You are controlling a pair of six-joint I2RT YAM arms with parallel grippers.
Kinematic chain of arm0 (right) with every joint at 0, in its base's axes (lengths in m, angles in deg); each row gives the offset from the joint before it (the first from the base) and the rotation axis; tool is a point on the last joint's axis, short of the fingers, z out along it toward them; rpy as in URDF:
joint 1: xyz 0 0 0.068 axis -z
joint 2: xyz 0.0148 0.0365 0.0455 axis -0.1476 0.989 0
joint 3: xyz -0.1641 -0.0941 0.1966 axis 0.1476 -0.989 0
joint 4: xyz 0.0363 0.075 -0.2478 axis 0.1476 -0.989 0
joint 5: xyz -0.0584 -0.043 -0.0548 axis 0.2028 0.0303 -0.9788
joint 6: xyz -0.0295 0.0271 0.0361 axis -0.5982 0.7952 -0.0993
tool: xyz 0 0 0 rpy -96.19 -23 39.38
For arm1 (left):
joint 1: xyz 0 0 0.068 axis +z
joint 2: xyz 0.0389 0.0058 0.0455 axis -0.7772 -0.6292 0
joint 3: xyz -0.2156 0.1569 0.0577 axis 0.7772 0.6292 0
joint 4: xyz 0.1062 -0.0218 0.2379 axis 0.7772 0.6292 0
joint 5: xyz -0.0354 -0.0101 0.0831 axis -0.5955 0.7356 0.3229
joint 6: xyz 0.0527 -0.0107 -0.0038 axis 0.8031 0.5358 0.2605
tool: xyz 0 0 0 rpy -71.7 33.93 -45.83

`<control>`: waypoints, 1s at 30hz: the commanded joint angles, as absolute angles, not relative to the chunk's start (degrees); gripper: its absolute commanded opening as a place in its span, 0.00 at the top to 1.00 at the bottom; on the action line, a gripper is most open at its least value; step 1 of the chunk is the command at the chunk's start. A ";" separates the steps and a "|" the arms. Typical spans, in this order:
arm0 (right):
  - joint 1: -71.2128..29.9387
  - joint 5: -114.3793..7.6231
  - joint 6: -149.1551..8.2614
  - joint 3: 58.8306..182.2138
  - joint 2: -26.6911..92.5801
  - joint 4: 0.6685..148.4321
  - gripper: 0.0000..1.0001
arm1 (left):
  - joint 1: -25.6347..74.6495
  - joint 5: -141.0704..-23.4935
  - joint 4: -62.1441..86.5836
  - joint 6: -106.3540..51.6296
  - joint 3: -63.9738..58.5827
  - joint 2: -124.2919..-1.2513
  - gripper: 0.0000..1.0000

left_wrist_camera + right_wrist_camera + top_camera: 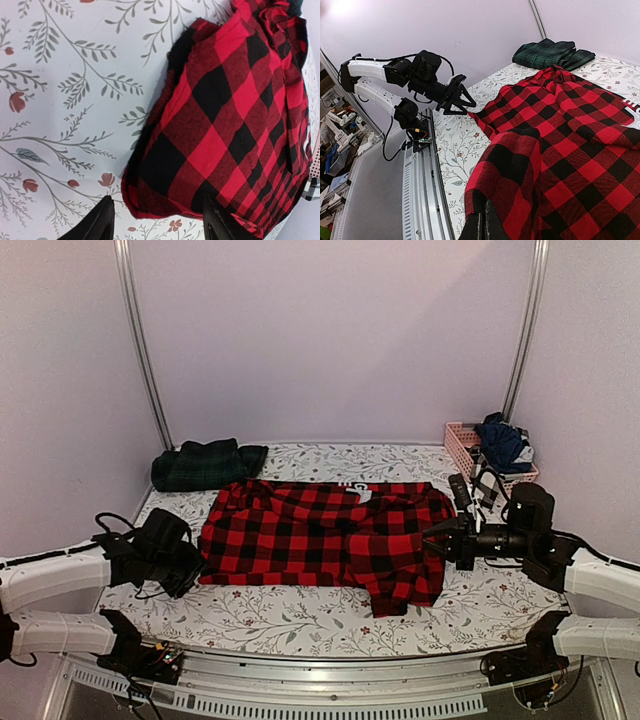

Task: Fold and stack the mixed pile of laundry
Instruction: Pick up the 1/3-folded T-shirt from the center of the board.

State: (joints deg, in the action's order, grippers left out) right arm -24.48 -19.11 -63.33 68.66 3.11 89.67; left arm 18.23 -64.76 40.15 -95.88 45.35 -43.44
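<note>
A red-and-black checked flannel shirt [320, 535] lies spread across the middle of the table. My left gripper [192, 565] is at the shirt's left edge. In the left wrist view its jaws [160, 224] stand open, one finger on each side of a folded shirt corner [215, 125], not pinching it. My right gripper [437, 538] is shut on a raised fold of the shirt [520, 165] at its right side, its fingertips [487, 227] pressed together on the cloth. A folded dark green tartan piece [205, 465] sits at the back left.
A pink slatted basket [462, 445] at the back right holds dark navy clothes [500, 440]. The table cloth [300, 615] is white with a leaf print. A metal rail [422, 200] runs along the table's near edge.
</note>
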 commanded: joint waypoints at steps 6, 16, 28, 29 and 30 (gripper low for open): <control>-24.73 -19.80 -64.16 69.18 2.16 87.93 1.00 | 23.07 -70.41 35.89 -99.17 46.30 -50.20 0.52; -24.73 -20.27 -64.25 70.52 1.24 87.00 1.00 | 23.71 -72.08 35.20 -99.99 46.61 -49.51 0.98; -23.33 -28.60 -71.55 81.35 7.50 82.80 1.00 | 25.25 -65.51 38.01 -91.65 34.63 -55.02 1.00; -22.49 -28.81 -72.08 82.22 8.14 82.84 1.00 | 25.49 -65.01 37.89 -91.04 33.57 -55.76 1.00; -21.55 -28.85 -72.71 83.07 8.90 82.87 1.00 | 25.86 -64.71 37.77 -90.29 32.45 -56.58 1.00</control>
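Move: The T-shirt's near left corner lies right under the open left fingers, about 3 cm down; from the right hand, which already holds the shirt's other side raised, it is some 52 cm left, 3 cm ahead and 19 cm below. From the left hand, the shirt's bunched far-left part is about 24 cm ahead and 8 cm right, and the folded green garment some 33 cm ahead and 3 cm left. Left hand sinks 3 cm, pinches the shirt corner, then both hands lift and carry forward about 5 cm. ##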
